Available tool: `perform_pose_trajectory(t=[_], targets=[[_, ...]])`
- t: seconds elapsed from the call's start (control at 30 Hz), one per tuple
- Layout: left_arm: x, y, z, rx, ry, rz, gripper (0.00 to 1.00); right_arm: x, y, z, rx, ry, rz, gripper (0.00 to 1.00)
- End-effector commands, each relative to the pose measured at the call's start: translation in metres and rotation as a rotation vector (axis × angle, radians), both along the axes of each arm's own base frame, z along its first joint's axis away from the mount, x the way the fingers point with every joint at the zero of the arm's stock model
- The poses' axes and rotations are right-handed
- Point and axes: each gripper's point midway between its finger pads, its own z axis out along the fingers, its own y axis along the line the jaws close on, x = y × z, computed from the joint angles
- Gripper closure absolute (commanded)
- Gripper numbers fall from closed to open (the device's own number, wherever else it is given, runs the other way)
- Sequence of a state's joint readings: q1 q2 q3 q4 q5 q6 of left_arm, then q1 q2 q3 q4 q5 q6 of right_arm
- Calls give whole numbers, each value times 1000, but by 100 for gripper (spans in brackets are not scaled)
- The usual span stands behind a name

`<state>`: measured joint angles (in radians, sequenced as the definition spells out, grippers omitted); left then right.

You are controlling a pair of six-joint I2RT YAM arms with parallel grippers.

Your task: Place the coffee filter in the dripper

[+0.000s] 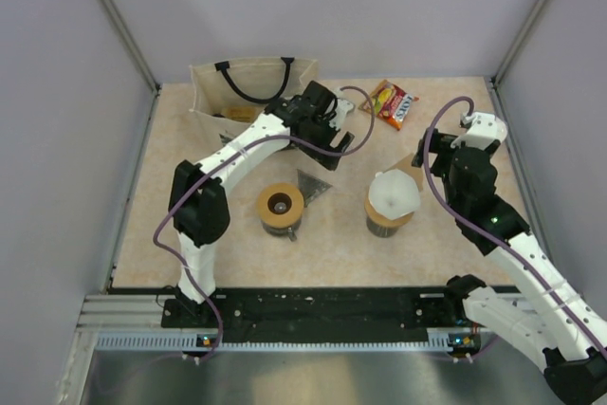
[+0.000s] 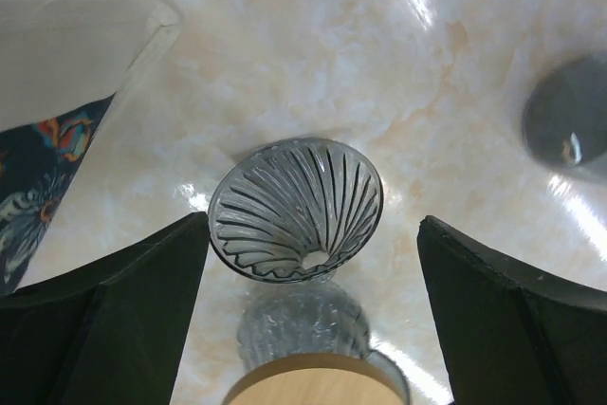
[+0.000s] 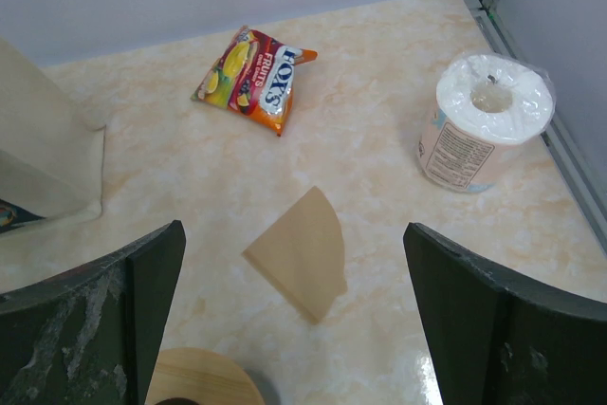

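The dripper (image 1: 313, 185) is a dark grey ribbed cone lying on its side on the table, just right of a tan ring (image 1: 281, 206) with a dark centre hole. In the left wrist view the dripper (image 2: 296, 211) shows its mouth, with the tan ring (image 2: 313, 386) below it. My left gripper (image 1: 325, 139) (image 2: 313, 225) hangs open above it, holding nothing. The coffee filter (image 3: 299, 251), a folded tan paper wedge, lies flat on the table. From above, the coffee filter (image 1: 408, 166) is partly hidden by my right arm. My right gripper (image 1: 432, 154) (image 3: 294, 230) is open over it.
A white translucent cone (image 1: 392, 194) stands on a second tan ring (image 3: 199, 378) beside the filter. A cloth tote bag (image 1: 248, 92) stands at the back left, a candy packet (image 1: 393, 103) (image 3: 254, 80) at the back. A wrapped paper roll (image 3: 484, 120) sits by the right wall.
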<state>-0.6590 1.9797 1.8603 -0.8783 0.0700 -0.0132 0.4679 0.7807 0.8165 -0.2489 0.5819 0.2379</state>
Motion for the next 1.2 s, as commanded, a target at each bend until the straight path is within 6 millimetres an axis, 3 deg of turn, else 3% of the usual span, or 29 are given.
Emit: perform_pose_trajectory(t=[0.0,0.23,0.47,0.73,0.83,0.9,1.17], targets=[[-19,-12,9,-55,-50,-399,2,3,0,11,18,-40,-1,1],[-28,-11,8,-182,77,-532,1,2,-2,12,18,-41,-11,1],[-43,-2,-6,-148,157,-581,4,2,-4,10,10,-37,-20,1],[-42,10,-31,-65,190,-540,9,3,-2,10,10,-34,-11,1],[-40,15,-40,-24,194,-526,16,3,-2,11,9,-38,-10,1],[-39,17,-47,2,195,-514,26,3,-1,9,11,-35,-8,1],[-42,14,-62,47,214,-524,36,3,-1,10,9,-36,-7,1]])
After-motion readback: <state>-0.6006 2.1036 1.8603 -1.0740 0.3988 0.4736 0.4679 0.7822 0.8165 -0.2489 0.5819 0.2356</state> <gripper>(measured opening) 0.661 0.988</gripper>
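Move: The grey ribbed dripper lies about 5 cm back and 5 cm to the left of the empty left hand, some 11 cm below it. Beyond it, about 12 cm back and 12 cm left of that hand, stands the wooden-collared carafe; the tote bag is about 10 cm ahead and 19 cm left. From the idle right hand the grey dripper is some 26 cm left, 4 cm back and 24 cm lower. Left hand draws back, turning some 30 degrees clockwise, then sinks about 6 cm towards the grey dripper, fingers part-closing. ##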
